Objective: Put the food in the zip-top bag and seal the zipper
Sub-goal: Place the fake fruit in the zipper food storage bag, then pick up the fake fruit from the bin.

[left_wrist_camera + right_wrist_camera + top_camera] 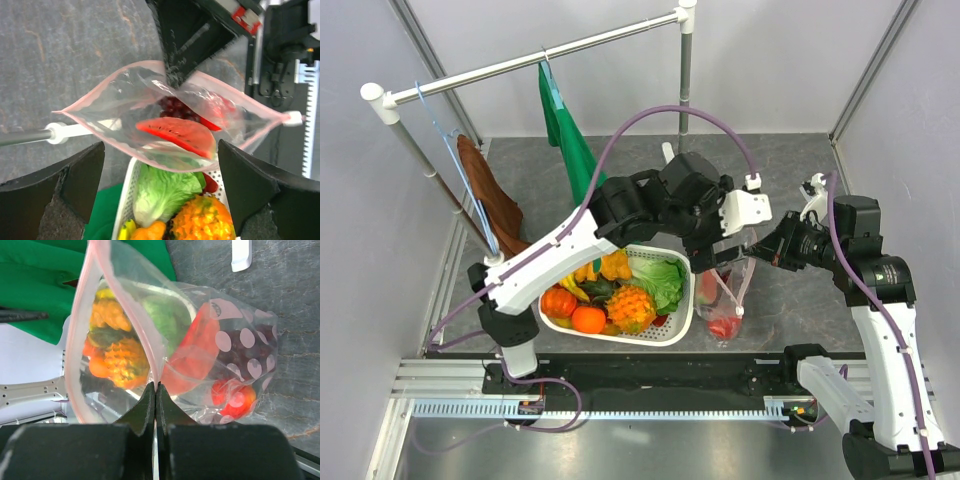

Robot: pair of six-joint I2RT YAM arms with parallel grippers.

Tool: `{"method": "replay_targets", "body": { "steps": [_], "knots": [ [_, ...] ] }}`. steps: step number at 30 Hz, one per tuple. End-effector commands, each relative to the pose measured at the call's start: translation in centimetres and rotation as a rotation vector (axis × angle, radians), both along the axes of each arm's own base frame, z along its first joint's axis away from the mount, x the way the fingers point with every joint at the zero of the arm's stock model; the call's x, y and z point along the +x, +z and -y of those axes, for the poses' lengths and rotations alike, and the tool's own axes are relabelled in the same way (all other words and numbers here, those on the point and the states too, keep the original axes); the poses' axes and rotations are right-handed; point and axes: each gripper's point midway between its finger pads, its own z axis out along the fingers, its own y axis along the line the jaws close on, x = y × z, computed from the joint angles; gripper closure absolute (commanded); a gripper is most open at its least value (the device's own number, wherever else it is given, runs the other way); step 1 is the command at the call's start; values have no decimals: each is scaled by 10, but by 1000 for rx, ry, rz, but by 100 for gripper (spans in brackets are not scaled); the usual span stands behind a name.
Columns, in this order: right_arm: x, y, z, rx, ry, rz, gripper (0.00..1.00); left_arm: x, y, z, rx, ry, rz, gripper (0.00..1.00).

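Note:
The zip-top bag (726,300) hangs beside the basket, its mouth spread open. My right gripper (156,386) is shut on the pink zipper (80,340) strip at the rim and holds the bag up. Inside lie a red watermelon slice (177,135), purple grapes (172,107) and a red fruit (232,397). My left gripper (161,150) hovers just over the bag's mouth, open wide, with nothing between its fingers (65,185). More food lies in the white basket (677,328): lettuce (665,280), a pineapple (630,308), an orange (588,318) and a pumpkin (558,300).
A white pipe rack (530,60) spans the back, with a green cloth (565,130) and a brown cloth (485,190) hanging from it. The left arm (580,235) reaches across above the basket. Grey tabletop (790,170) surrounds the bag.

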Motion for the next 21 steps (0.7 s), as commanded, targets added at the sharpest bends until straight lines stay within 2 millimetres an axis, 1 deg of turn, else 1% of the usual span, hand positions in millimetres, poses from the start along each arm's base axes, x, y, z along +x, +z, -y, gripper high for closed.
{"method": "replay_targets", "body": {
  "steps": [1,2,3,4,5,6,7,8,9,10,11,13,14,15,16,17,18,19,21],
  "knots": [
    [6,1,1,0,-12,15,100,-23,51,-30,-182,-66,-70,0],
    [6,-1,2,-7,-11,12,100,-24,44,-37,-176,-72,-107,0],
    [6,-1,3,-11,-16,13,100,-16,43,-49,-177,-69,-128,0],
    [6,-2,3,-16,-18,11,100,-35,49,-64,-194,-151,-161,0],
    [6,-2,4,-17,-18,15,100,-34,29,-72,-146,-180,-148,0],
    [6,-2,4,-17,-18,13,100,-33,22,-83,-129,-189,-130,0],
    [6,-3,4,-18,-18,10,100,-42,23,-97,-128,-226,-95,0],
    [6,-4,4,-22,-21,8,100,-43,-3,-107,-65,-264,-72,0],
    [5,-5,4,-24,-19,7,100,-43,-12,-115,-45,-269,-55,0],
    [5,-5,4,-26,-18,6,100,-49,-15,-127,-34,-288,-25,1],
    [5,-5,5,-26,-20,5,100,-55,-39,-137,30,-349,-12,2],
    [4,-6,5,-26,-22,4,100,-58,-54,-149,74,-373,14,6],
    [4,-7,5,-27,-21,2,100,-62,-70,-161,124,-414,33,8],
    [4,-8,5,-25,-21,0,100,-62,-77,-166,145,-422,42,14],
    [4,-7,5,-26,-22,0,100,-59,-86,-172,183,-407,56,16],
    [4,-8,5,-26,-23,-3,100,-59,-99,-180,225,-422,59,19],
    [4,-8,5,-26,-22,-1,100,-56,-106,-187,264,-414,63,20],
    [4,-7,5,-26,-20,-2,100,-55,-117,-194,297,-429,65,21],
    [4,-7,5,-28,-20,0,100,-43,-127,-205,337,-401,104,24]
  ]
}}
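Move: The pineapple in the basket, the likely next goal, is some 17 cm to the left hand's left, 6 cm back and 18 cm below. The orange sits about 10 cm farther left of the pineapple and 2 cm behind it; the lettuce is 8 cm right of the pineapple and 5 cm farther out. The dropped watermelon hangs in the bag about 12 cm under the left hand, 2 cm right and 1 cm back. From the right hand the pineapple is roughly 25 cm left, 6 cm back, 13 cm below. The watermelon is left behind in the bag as the empty, wide-open left hand swings away from the bag's mouth, about 18 cm left and some 6 cm back, then also drops about 11 cm towards the fruit in the basket. On the way its wrist turns about 20 degrees clockwise and the fingers steepen, narrowing slightly late on. The right hand keeps pinching the bag's rim almost in place. ##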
